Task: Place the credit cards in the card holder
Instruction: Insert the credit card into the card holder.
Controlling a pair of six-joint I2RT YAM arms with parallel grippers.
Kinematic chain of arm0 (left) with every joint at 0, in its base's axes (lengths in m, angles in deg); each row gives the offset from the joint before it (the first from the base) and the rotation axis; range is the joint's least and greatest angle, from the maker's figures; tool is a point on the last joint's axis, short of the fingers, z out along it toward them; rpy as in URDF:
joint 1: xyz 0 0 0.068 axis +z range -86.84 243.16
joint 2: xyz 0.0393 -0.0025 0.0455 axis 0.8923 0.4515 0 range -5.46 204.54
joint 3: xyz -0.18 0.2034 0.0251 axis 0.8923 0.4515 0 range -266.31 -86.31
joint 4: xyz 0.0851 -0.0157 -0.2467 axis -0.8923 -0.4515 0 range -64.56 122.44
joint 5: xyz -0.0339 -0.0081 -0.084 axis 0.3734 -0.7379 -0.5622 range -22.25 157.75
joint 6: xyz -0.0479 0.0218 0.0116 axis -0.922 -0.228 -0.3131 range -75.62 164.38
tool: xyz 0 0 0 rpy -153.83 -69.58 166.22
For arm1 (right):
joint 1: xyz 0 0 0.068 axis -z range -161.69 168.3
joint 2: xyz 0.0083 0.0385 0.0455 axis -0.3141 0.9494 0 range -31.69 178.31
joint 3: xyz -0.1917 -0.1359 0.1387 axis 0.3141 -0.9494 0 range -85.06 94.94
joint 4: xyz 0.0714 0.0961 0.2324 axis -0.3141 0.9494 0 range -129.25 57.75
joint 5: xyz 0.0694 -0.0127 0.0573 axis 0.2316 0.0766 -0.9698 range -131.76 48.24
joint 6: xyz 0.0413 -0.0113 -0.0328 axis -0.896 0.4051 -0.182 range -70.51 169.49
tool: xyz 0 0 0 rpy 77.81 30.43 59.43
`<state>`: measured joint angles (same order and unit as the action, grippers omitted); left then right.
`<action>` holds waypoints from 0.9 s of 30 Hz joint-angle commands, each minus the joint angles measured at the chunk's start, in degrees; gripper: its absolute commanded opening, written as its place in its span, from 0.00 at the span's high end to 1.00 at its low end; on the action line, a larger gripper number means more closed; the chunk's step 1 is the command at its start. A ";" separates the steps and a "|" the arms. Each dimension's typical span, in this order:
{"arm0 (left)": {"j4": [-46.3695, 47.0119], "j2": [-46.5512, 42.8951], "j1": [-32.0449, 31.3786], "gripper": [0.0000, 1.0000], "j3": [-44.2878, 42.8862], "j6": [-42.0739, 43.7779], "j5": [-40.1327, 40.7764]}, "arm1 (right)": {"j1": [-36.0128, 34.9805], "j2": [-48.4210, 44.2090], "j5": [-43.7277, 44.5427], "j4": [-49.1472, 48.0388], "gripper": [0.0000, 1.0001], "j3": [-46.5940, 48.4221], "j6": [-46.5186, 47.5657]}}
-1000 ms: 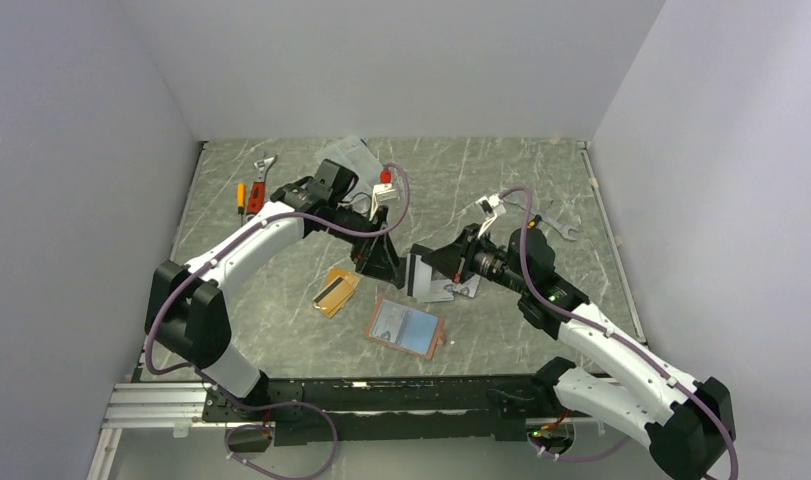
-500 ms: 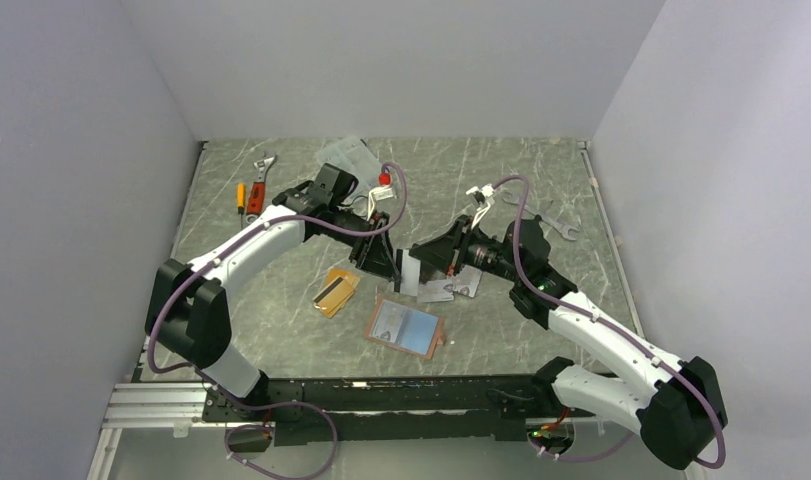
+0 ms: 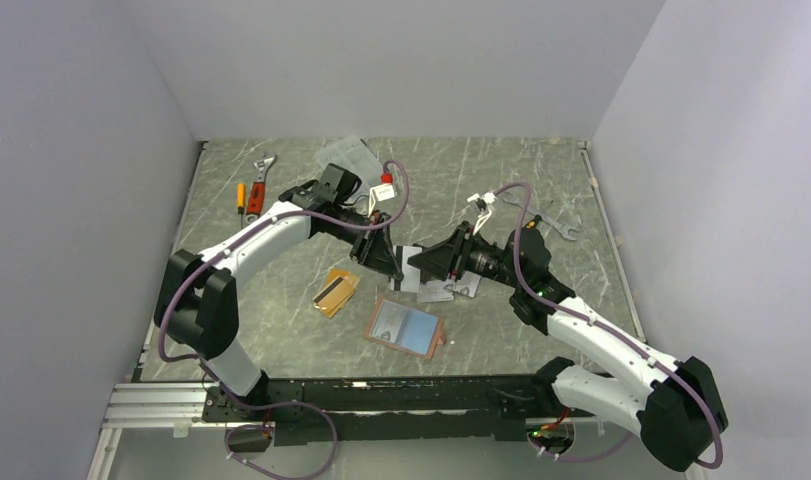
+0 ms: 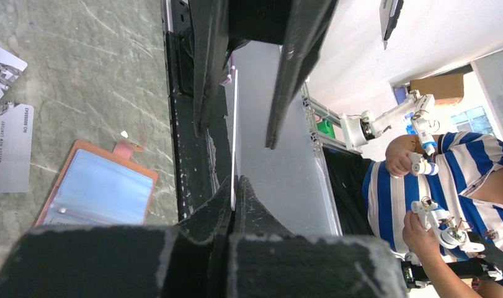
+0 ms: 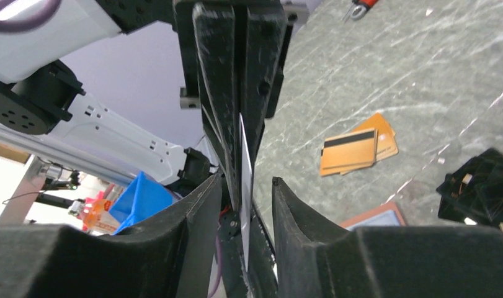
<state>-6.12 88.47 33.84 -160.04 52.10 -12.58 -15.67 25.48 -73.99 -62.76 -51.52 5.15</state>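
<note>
A silver-grey credit card [image 3: 408,268] hangs on edge above the table between the two grippers. My left gripper [image 3: 389,262] is shut on it; in the left wrist view the card [image 4: 234,136] is edge-on, pinched at the fingertips of that gripper [image 4: 235,185]. My right gripper [image 3: 422,266] faces it, open, its fingers [image 5: 202,208] standing either side of the card [image 5: 244,164] without touching. Two orange-gold cards [image 3: 336,290] lie stacked on the table, and more silver cards [image 3: 447,289] lie under the right gripper. The pink card holder [image 3: 406,327] lies open, pale-blue inside up.
A screwdriver [image 3: 241,196] and a wrench [image 3: 265,166] lie at the back left. Near them at the back is a clear plastic piece [image 3: 347,153]. Another wrench [image 3: 558,224] lies at the right. The walls close in on three sides.
My left gripper has shut on the silver card that the right gripper held out. The right gripper's jaws have parted off it. Both arms have edged closer together.
</note>
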 commanded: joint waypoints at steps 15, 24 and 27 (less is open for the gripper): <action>-0.26 0.89 0.91 0.53 1.03 -1.75 9.01 | 0.80 -1.15 -1.50 7.10 1.00 -1.03 0.62; 5.25 5.03 1.35 0.46 10.85 -3.68 26.73 | 0.80 3.06 -4.10 20.28 1.00 -12.13 0.02; 6.12 7.30 1.34 0.45 11.93 -3.02 29.21 | 0.84 2.46 -2.77 22.30 1.00 -15.19 -0.21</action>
<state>-2.21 93.87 34.95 -148.87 48.06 9.97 -15.08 28.72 -76.72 -45.34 -63.82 4.91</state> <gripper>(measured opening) 0.540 0.009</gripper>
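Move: The left fingers still hold the silver card, whose middle lies about 2 cm to their right; from the half-open right fingers it is some 3 cm left and 1 cm down. The card holder lies about 25 cm below the right hand, level fore-and-aft and 3 cm left. On the table, the spare silver cards are 11 cm ahead and 8 cm right of that hand, and the black cards straight ahead 16 cm. Right regrips the card, left lets go; both sink roughly 15 cm towards the holder, right tipping fingers down. ##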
